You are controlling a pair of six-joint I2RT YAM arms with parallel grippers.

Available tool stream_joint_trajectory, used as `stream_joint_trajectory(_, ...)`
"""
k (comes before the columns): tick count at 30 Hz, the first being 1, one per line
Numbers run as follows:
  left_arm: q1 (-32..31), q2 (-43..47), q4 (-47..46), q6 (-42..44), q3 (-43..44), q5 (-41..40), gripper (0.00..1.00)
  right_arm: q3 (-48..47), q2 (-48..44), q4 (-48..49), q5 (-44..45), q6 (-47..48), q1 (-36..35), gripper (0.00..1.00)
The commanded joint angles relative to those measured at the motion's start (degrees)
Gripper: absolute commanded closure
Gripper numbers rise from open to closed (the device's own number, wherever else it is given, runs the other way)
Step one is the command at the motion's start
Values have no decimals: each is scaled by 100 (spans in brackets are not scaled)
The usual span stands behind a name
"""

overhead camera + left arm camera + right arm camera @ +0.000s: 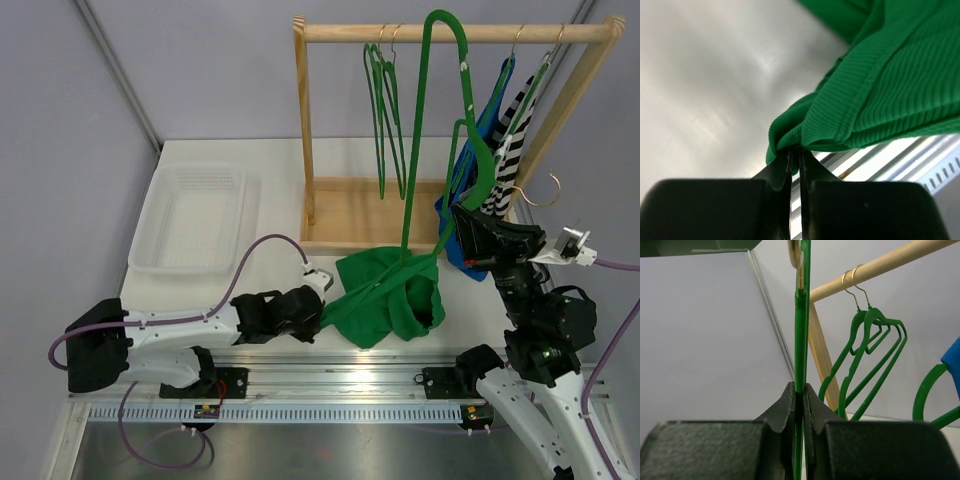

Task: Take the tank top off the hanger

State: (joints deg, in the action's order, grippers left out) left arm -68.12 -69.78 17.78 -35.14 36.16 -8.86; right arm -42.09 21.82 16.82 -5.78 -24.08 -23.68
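Note:
The green tank top [388, 298] lies bunched on the table in front of the rack, one strap still pulled taut around the lower end of a big green hanger [412, 150]. The hanger stands nearly upright, its hook sticking out to the right. My left gripper [325, 308] is low at the garment's left edge and shut on a fold of its ribbed hem; the left wrist view shows the tank top [880, 90] pinched at the gripper's [795, 152] tips. My right gripper [462, 215] is shut on the hanger's thin bar, and the hanger [801, 340] runs straight up from that gripper [800, 390].
A wooden clothes rack [450, 32] stands behind, with empty green hangers [385, 110], a blue garment [492, 110] and a striped garment [512, 150] hanging at its right end. A white plastic basket [195, 215] sits at the left. A metal rail runs along the near edge.

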Motion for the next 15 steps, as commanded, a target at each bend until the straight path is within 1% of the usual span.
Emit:
stream_joint_trajectory(1, 71, 376, 1139, -617, -276, -1003, 100, -414, 41, 753, 719, 263, 4, 100)
stream_joint_trajectory(4, 70, 1052, 1560, -942, -285, -1415, 100, -624, 199, 507, 342, 263, 4, 100)
stream_joint_trajectory(5, 71, 1480, 1988, -1082, -250, -1799, 100, -721, 226, 385, 289, 350, 13, 100)
stream_joint_trajectory(6, 71, 1763, 2149, -1370, -224, -1968, 100, -948, 278, 79, 358, 368, 4, 100)
stream_joint_trajectory(7, 71, 2001, 2264, -1451, -224, -2127, 100, -1055, 296, -63, 411, 377, 4, 100)
stream_joint_trajectory(8, 97, 2221, 2587, -1557, -206, -2442, 100, -1117, 296, -152, 481, 438, 13, 100)
stream_joint_trajectory(9, 114, 2684, 2625, -1610, -258, -2488, 100, -1135, 253, -92, 542, 430, 13, 100)
stream_joint_trajectory(11, 114, 3100, 1872, -1007, -373, -1736, 100, -1065, 208, 119, 543, 290, 13, 100)
stream_joint_trajectory(12, 106, 3372, 1547, -369, -443, -1298, 100, -1030, 217, 381, 691, 211, 4, 100)
stream_joint_trajectory(13, 106, 3470, 1214, -75, -565, -789, 100, -943, 252, 575, 649, 141, 13, 100)
stream_joint_trajectory(14, 53, 3514, 679, 110, -610, 86, 100, -890, 296, 777, 614, -34, 21, 100)
stream_joint_trajectory(15, 9, 3524, 465, 277, -636, 400, 100, -828, 409, 1249, 448, -123, 13, 100)
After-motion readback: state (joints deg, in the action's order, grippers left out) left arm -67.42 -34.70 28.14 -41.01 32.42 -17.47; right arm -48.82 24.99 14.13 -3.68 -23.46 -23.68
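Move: The tank top's main bundle, its edge still pinched by the left fingers, lies about 18 cm right of the left hand and 7 cm ahead, roughly level with it. From the right hand, which holds the hanger, that bundle is some 40 cm below, 8 cm left and about 1 cm ahead. The rack's wooden base stands about 25 cm ahead of the right hand, 12 cm left, 46 cm below; the blue tank top hangs some 25 cm ahead, 7 cm right, 20 cm below. The tank top's pinched edge is drawn up and left by the left hand, away from the cloth bundle: first left, then mostly up about 10 cm, easing back right a little at the end, with its left side rolling down some 20 degrees. The right hand keeps its grip on the hanger, dips slightly forward, then comes back and rises about 3 cm. ##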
